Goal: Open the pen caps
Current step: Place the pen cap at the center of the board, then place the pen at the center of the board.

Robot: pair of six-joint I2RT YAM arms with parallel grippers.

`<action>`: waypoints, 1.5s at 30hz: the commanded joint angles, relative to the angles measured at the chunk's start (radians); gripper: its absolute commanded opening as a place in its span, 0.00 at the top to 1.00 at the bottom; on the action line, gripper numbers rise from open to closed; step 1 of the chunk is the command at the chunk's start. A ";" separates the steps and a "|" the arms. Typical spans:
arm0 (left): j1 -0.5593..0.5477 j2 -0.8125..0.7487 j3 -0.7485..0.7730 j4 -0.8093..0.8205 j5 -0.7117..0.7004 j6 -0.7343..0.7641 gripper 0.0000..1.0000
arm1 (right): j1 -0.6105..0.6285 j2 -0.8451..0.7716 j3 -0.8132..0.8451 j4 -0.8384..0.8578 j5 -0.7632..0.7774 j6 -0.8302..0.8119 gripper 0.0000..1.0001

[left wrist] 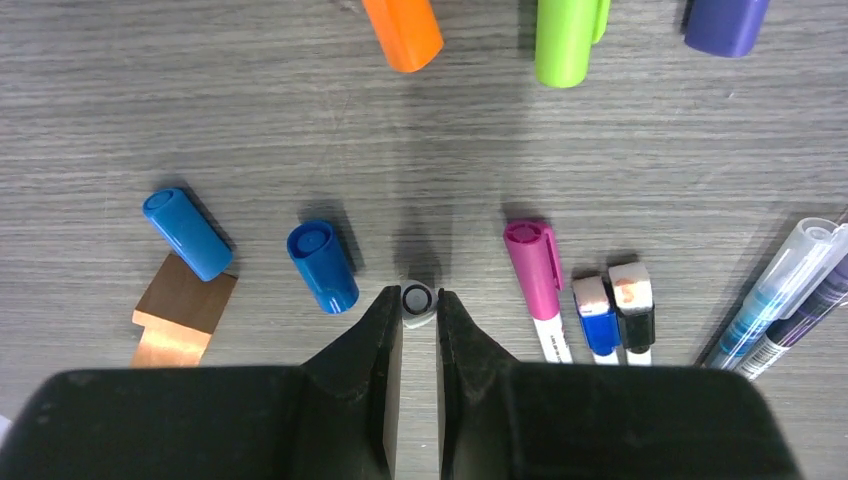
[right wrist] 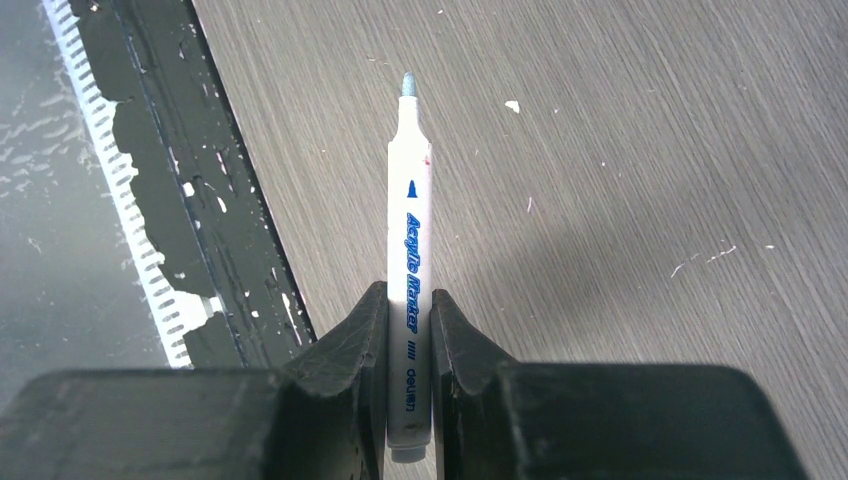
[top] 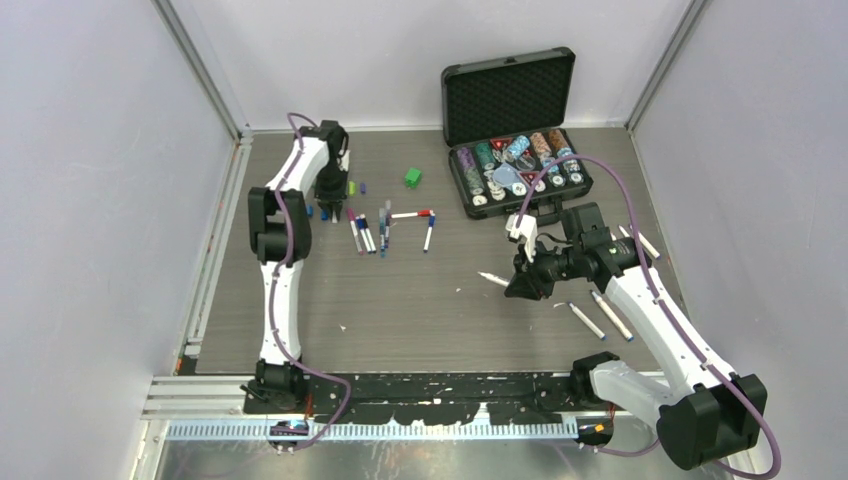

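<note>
My left gripper (left wrist: 418,300) is shut on a small white-grey pen cap (left wrist: 417,301), seen end on at its fingertips just above the table. Loose caps lie around it: two blue (left wrist: 322,266) (left wrist: 187,232), orange (left wrist: 403,32), green (left wrist: 565,40), purple (left wrist: 727,25). Capped pens lie to the right: magenta (left wrist: 535,275), blue (left wrist: 597,315), black (left wrist: 632,305). My right gripper (right wrist: 408,310) is shut on a white pen (right wrist: 409,230) with its blue tip bare, held above the table. From above, this pen (top: 492,279) points left.
An open black case (top: 515,130) of poker chips stands at the back right, a green cube (top: 412,177) left of it. More pens lie in a row (top: 370,232) and near the right arm (top: 600,315). A copper-coloured piece (left wrist: 183,312) lies beside the blue cap.
</note>
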 commanded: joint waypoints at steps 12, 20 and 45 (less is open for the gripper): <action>0.016 0.068 0.088 -0.034 0.033 0.003 0.76 | -0.011 -0.006 0.040 -0.009 -0.009 -0.019 1.00; 0.016 0.037 0.095 -0.032 0.046 -0.006 0.75 | -0.015 -0.003 0.041 -0.012 -0.008 -0.022 1.00; 0.021 -1.008 -0.785 0.497 0.316 -0.104 0.40 | -0.166 0.016 0.102 -0.060 0.026 -0.020 1.00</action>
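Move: The left hand holds the gray pen cap; its table spot lies right below, about 2 cm down and 1 cm ahead. The nearer blue cap stands some 3 cm left, level with the hand; the magenta marker's middle is 5 cm right and 5 cm back; the orange cap lies about 8 cm straight ahead. From the right hand, the spot is roughly 43 cm left, 25 cm ahead, 14 cm below. Left lowers, releases the gray pen cap, then rises about 20 cm, drawing back; right drifts rightward with its pen. ##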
